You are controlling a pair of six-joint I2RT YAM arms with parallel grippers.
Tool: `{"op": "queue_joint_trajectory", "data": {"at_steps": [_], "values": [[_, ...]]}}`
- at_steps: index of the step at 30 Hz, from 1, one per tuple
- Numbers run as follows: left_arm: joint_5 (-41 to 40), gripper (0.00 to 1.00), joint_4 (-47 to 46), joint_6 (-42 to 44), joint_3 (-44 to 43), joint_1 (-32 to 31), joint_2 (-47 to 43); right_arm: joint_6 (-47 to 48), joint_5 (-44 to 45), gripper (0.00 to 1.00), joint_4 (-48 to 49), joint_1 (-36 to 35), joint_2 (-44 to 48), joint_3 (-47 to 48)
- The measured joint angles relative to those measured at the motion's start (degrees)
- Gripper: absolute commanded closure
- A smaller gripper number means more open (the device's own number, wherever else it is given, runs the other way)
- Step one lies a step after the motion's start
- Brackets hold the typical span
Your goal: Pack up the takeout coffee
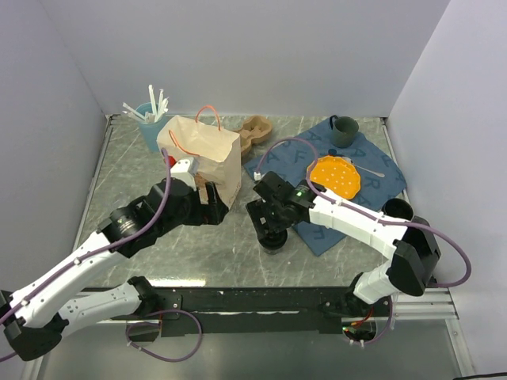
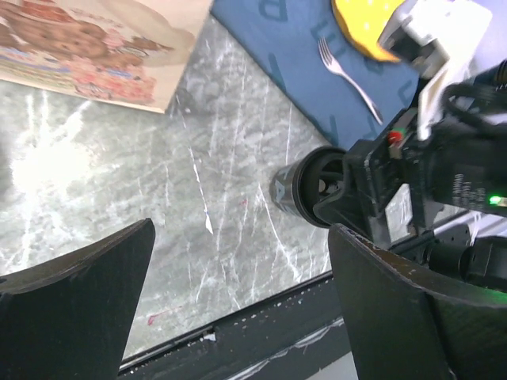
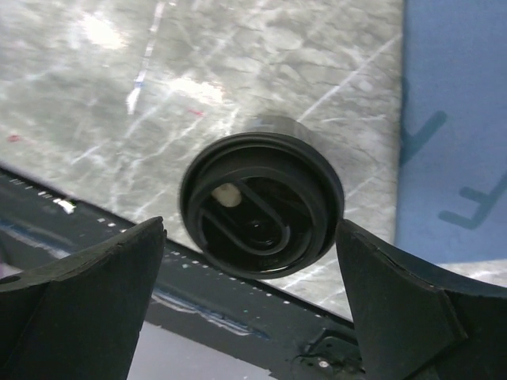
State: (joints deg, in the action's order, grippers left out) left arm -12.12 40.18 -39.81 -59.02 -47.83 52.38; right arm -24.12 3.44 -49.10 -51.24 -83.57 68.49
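The takeout coffee [image 1: 273,240] is a small black cup with a round dark lid, standing upright on the marble table near its front edge. My right gripper [image 1: 269,222] hovers directly over it. In the right wrist view the lid [image 3: 261,206] sits between the open fingers of that gripper [image 3: 249,237], the right finger close to the rim and the left one apart. The left wrist view shows the cup [image 2: 305,190] partly hidden behind the right arm. My left gripper [image 1: 207,194] is open and empty [image 2: 240,229] beside the brown paper bag [image 1: 207,154], whose printed side [image 2: 95,47] lies at upper left.
A light-blue cup of white sticks [image 1: 150,123] stands at the back left. A blue cloth [image 1: 372,170] holds an orange plate [image 1: 334,176], a teal mug [image 1: 344,129] and a fork [image 2: 348,71]. A cardboard cup carrier lies behind the bag. The table's black front rail [image 1: 253,299] is close.
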Motion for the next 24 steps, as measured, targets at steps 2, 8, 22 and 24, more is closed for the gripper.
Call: {"op": "queue_joint_trajectory", "data": {"at_steps": [2, 8, 22, 24], "values": [[-0.85, 0.03, 0.0, -0.04, 0.24, 0.0, -1.16, -0.02, 0.83, 0.08, -0.46, -0.37, -0.55, 0.0], [-2.32, 0.03, 0.02, 0.02, 0.5, 0.0, -1.55, -0.28, 1.7, 0.19, -0.68, -0.9, -1.49, 0.0], [-3.78, 0.02, 0.04, 0.22, 1.7, 0.0, -2.08, -5.27, 1.75, 0.41, -2.95, -1.01, -0.11, -0.48], [-3.87, 0.02, -0.04, 0.22, 1.79, 0.0, -2.05, -6.38, 1.86, 0.43, -4.13, -1.01, 1.33, -1.18]]}}
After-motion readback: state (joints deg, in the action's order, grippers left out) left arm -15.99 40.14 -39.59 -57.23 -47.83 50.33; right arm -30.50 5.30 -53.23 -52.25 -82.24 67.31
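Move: The lidded coffee cup stands almost directly under the right hand, about 5 cm below it and a centimetre ahead. From that hand the fork lies some 12 cm to the right and 13 cm farther out, with the orange plate about 19 cm to the right and 22 cm out. The paper bag is roughly 20 cm to the left and 22 cm out. The left hand has the cup about 13 cm to its right, 3 cm back and 17 cm below. Around the black lid of the standing cup the right hand's wide-open fingers settle about 1 cm and close by roughly a quarter, coming in at the rim. The hand then eases some 2 cm back and to the right, towards the near side of the lid, turning slightly clockwise and rising a little. ##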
